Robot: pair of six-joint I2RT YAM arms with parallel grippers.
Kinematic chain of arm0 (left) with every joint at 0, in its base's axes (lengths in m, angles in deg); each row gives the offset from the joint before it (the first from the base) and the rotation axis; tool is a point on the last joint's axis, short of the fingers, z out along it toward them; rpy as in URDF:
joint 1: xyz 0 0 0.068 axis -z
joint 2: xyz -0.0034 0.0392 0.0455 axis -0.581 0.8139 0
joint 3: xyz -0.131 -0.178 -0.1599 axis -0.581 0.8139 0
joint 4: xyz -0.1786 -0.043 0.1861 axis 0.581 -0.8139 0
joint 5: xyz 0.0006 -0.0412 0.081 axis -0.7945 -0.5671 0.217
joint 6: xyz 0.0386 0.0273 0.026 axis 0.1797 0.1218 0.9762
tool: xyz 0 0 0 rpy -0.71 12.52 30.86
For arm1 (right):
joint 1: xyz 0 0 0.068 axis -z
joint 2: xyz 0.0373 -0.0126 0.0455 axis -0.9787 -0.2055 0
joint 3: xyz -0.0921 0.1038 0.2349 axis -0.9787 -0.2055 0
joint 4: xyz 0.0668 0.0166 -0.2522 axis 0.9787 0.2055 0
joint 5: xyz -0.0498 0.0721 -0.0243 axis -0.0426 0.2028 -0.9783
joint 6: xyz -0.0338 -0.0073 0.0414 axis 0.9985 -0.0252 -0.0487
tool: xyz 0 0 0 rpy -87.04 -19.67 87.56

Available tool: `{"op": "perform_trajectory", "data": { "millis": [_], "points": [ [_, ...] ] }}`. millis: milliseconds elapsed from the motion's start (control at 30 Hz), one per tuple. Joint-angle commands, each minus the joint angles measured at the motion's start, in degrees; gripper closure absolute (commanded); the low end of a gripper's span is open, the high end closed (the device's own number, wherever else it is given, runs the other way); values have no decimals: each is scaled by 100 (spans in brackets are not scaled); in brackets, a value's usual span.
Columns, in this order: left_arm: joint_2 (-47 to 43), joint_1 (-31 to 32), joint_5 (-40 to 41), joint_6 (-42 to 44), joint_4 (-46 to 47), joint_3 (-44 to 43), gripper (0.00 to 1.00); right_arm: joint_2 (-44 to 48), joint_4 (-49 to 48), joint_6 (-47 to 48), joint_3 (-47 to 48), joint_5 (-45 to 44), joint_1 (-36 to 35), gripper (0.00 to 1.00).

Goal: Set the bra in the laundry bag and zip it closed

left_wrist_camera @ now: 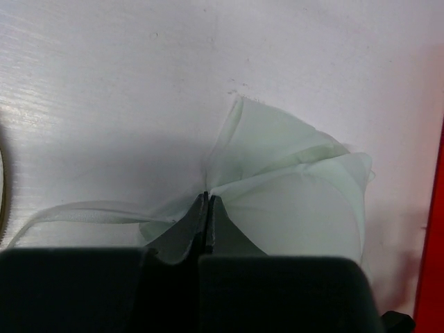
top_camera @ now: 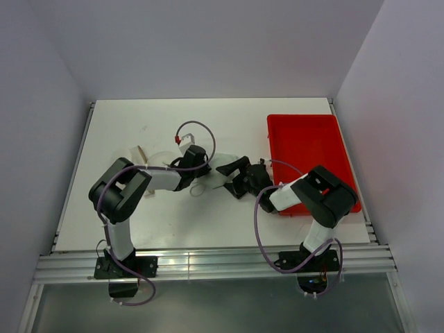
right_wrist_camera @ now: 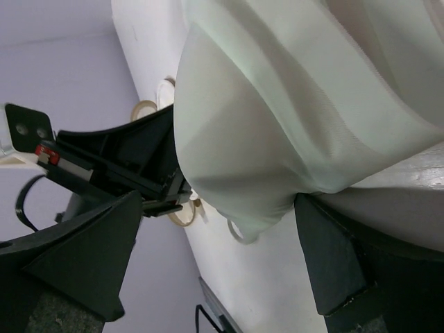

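The bra (left_wrist_camera: 291, 194) is a pale white garment lying on the white table, with a thin strap (left_wrist_camera: 83, 211) trailing to the left. My left gripper (left_wrist_camera: 207, 198) is shut on a fold of it, and the cloth puckers at the fingertips. In the top view the left gripper (top_camera: 202, 173) and the right gripper (top_camera: 229, 175) meet at the table's middle, over the bra (top_camera: 207, 183). My right gripper (right_wrist_camera: 218, 208) stands open, and the bra's cup (right_wrist_camera: 277, 118) hangs between its fingers (right_wrist_camera: 326, 257). The cream laundry bag (top_camera: 142, 154) lies behind the left arm.
A red tray (top_camera: 309, 149) stands at the right of the table, close behind the right arm; its edge (left_wrist_camera: 437, 243) shows in the left wrist view. White walls close in the table on three sides. The left gripper's body (right_wrist_camera: 132, 166) crosses the right wrist view.
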Motion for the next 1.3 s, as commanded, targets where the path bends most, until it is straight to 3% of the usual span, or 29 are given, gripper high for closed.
{"op": "perform_trajectory", "data": {
  "millis": [0, 667, 1033, 1267],
  "points": [
    [175, 78, -651, -99, -793, 524, 100, -262, 847, -93, -187, -455, -36, 1],
    [-353, 421, -775, -451, -609, 1289, 100, -210, 1145, -419, 490, -455, 157, 3],
    [-537, 465, -862, -609, -432, 1649, 100, -174, 3086, 775, 1992, -675, 193, 6],
    [-476, 465, -906, -618, -345, 1720, 100, 229, 2842, 1092, 1844, -561, 131, 6]
  ]
}}
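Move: The left gripper already pinches the bra's near-left edge; the rest of the bra lies about 4 cm to that hand's right and 1 cm farther out, a touch below. The laundry bag's round lid is some 14 cm to its left and 3 cm ahead. From the open right gripper, the bra's middle is about 4 cm ahead, 1 cm left and 1 cm below, while the red bin's middle is roughly 28 cm right and 6 cm ahead. Keep the left fingers shut on the bra's edge and drag it back about 6 cm at a level height, with a slight roll, left side sinking. Meanwhile, ease the right gripper forward along the bra, about 5 cm in all and mostly late, rolling its left side down some 15 degrees and leaving the fingers wide open to straddle the cup. ##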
